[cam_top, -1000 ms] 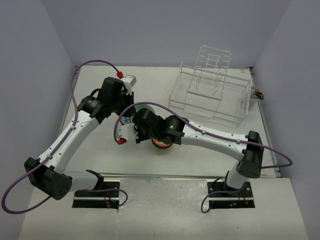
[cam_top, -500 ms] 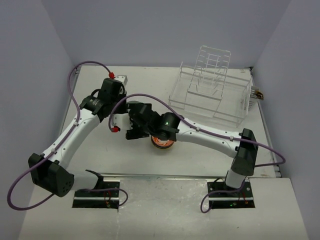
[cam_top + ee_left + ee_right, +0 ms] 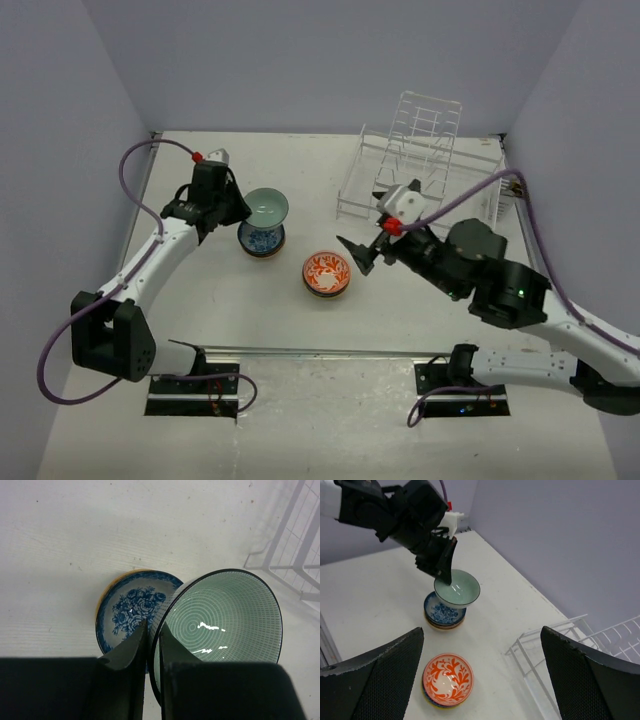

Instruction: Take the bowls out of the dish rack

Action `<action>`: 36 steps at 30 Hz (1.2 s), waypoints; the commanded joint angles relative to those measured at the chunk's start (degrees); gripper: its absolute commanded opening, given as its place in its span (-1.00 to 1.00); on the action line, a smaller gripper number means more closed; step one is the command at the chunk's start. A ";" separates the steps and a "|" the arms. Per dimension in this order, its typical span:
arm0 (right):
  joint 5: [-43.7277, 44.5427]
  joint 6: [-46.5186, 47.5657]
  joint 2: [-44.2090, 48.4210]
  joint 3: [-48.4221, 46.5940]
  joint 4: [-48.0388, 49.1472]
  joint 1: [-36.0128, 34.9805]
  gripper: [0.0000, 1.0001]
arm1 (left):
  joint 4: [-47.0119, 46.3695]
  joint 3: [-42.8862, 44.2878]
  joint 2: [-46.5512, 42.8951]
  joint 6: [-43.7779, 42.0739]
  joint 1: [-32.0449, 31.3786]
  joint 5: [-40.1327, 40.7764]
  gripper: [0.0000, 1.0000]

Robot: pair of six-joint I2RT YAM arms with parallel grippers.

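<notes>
My left gripper [image 3: 237, 205] is shut on the rim of a pale green bowl [image 3: 266, 208], holding it tilted just above a blue floral bowl [image 3: 261, 241] on the table. In the left wrist view the fingers [image 3: 135, 645] pinch the green bowl's [image 3: 225, 620] black rim, with the blue bowl [image 3: 131, 607] below. An orange patterned bowl [image 3: 327, 273] sits mid-table. My right gripper [image 3: 362, 255] is open and empty, hovering right of the orange bowl [image 3: 447, 678]. The clear wire dish rack [image 3: 425, 170] stands at the back right; I see no bowl in it.
The rack's low front edge [image 3: 560, 645] lies close to the right gripper. Purple walls enclose the table on three sides. A small brown object [image 3: 517, 187] sits by the rack's right end.
The right arm has pulled back to the right and risen, uncovering the orange bowl. The left gripper has moved nearer and now holds the green bowl over the blue one.
</notes>
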State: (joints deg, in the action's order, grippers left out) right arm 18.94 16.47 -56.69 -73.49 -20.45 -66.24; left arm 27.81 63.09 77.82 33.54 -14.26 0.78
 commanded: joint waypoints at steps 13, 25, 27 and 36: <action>-2.33 -12.69 14.76 12.85 2.34 0.14 0.98 | -13.04 -10.97 -3.11 7.59 0.37 9.68 -1.00; -5.67 -14.09 11.78 13.29 0.24 0.14 0.98 | -16.30 -12.55 -0.21 8.30 0.37 6.17 -0.84; -4.88 -14.36 11.60 13.46 -0.03 0.14 0.98 | -16.39 -12.73 -0.21 8.47 0.37 6.08 -0.79; -5.05 -15.59 12.13 14.69 -0.21 0.14 0.98 | -16.91 -13.87 -1.00 8.82 0.37 5.38 -0.74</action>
State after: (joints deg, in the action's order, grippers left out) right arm 14.00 2.28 -44.97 -59.07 -20.97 -66.19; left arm 16.25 49.15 78.15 40.80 -14.26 6.72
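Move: The left hand still pinches the green bowl by its rim, the bowl hanging to the right. Under this hand, the blue bowl on top of the stack has its middle about 3 cm to the right, 1 cm back and 10 cm down; the orange bowl stack is some 18 cm right, 10 cm back and 11 cm down. From the empty right hand, the blue bowl lies about 17 cm ahead, 21 cm left and 33 cm below. Keeping its pinch on the rim, the left hand lowers the green bowl about 7 cm towards the blue bowl on the stack, most of it in one quick sink, while easing roughly 2 cm left and turning some 10 degrees counter-clockwise to bring the bowl over the stack, then creeping down the last bit. The right hand, empty and wide open, first draws back and right about 5 cm with a slight rise, then sinks some 7 cm, eases a little left again and tips its fingers down. ##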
